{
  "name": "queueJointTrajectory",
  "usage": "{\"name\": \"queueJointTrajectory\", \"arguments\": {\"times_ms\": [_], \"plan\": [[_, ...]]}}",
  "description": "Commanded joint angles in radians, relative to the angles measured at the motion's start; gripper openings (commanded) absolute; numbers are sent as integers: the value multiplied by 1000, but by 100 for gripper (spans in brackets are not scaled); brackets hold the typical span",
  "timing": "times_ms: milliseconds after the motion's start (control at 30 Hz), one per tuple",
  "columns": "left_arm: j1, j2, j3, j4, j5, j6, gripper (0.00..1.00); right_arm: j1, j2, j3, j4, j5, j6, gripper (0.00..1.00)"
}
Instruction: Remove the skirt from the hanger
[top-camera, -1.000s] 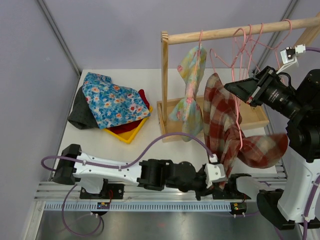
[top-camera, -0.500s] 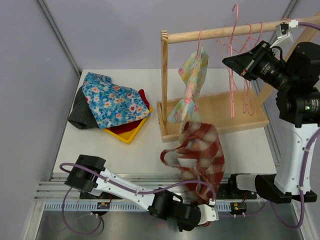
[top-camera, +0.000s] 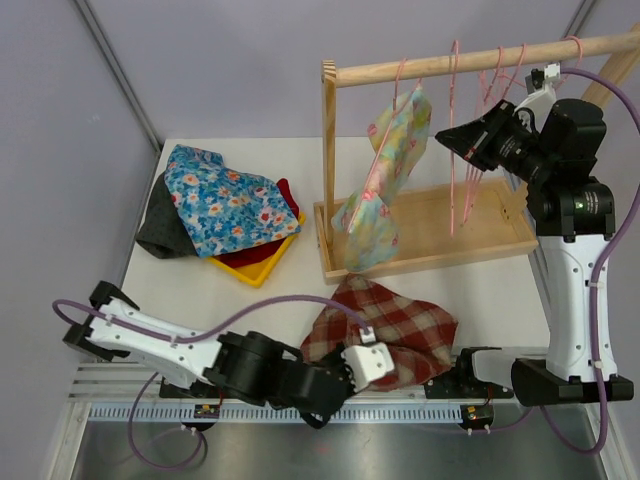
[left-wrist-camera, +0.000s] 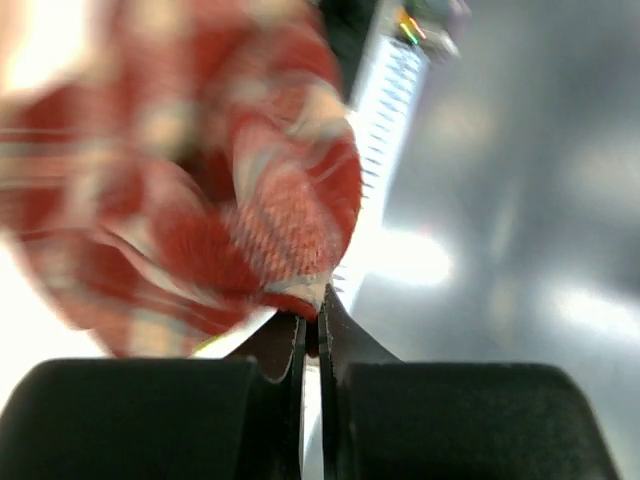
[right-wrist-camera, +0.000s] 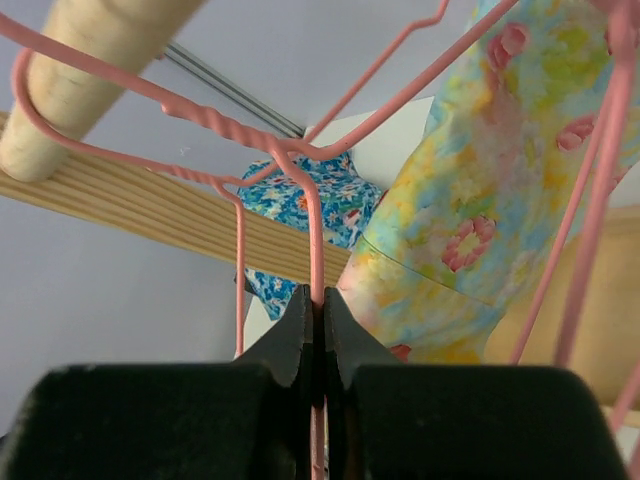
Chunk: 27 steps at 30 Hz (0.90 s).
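Observation:
The red plaid skirt (top-camera: 405, 328) lies crumpled on the table near the front edge, off any hanger. My left gripper (left-wrist-camera: 312, 318) is shut on a fold of the skirt's (left-wrist-camera: 210, 190) edge; in the top view its fingers are hidden under the cloth beside the white wrist block. The bare pink wire hanger (top-camera: 452, 185) hangs down from the wooden rail (top-camera: 440, 67). Up by the rail, my right gripper (top-camera: 443, 137) is shut on the hanger (right-wrist-camera: 315, 225); the wire runs between its fingertips (right-wrist-camera: 318, 300) and the hook curls over the rail (right-wrist-camera: 90, 60).
A yellow floral garment (top-camera: 385, 175) hangs on another pink hanger left of mine. Several more bare pink hangers (top-camera: 500, 80) hang to the right. The rack's wooden base tray (top-camera: 500, 235) sits below. A pile of blue floral clothes (top-camera: 215, 205) lies on a yellow tray (top-camera: 258, 272) at left.
The skirt came off the hanger and went down with my left gripper to the table's front edge. My right gripper carried the bare hanger down onto the rail.

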Motion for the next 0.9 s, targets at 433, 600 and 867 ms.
{"name": "queueJointTrajectory", "arguments": {"times_ms": [433, 600, 867], "plan": [[679, -350, 201, -118, -124, 408, 0, -3, -107, -100, 29, 10, -29, 68], [1072, -243, 451, -104, 106, 529, 0, -1, -119, -78, -5, 31, -49, 98], [1437, 116, 956, -129, 35, 523, 0, -1, -231, -135, -55, 74, -92, 99]]}}
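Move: Some 42 cm ahead of the left hand and 28 cm to its left lies the pile of taken-off skirts, roughly 18 cm lower. The yellow floral skirt hangs about 35 cm ahead of that hand and 3 cm right, near its height. For the right hand, shut on an emptied hanger, the rod is about 12 cm above and 5 cm ahead; the yellow skirt hangs 6 cm ahead, 11 cm left and 15 cm lower, other empty hangers 5 cm right and 3 cm ahead. Carrying the already freed plaid skirt, the left hand sweeps fast about 36 cm forward, 24 cm left and 28 cm up towards the pile, swinging some 60 degrees counter-clockwise with its fingertips tipping up, grip kept. The right hand eases down about 2 cm and slightly back, opens wide to let go of the empty hanger, then starts backing away. ##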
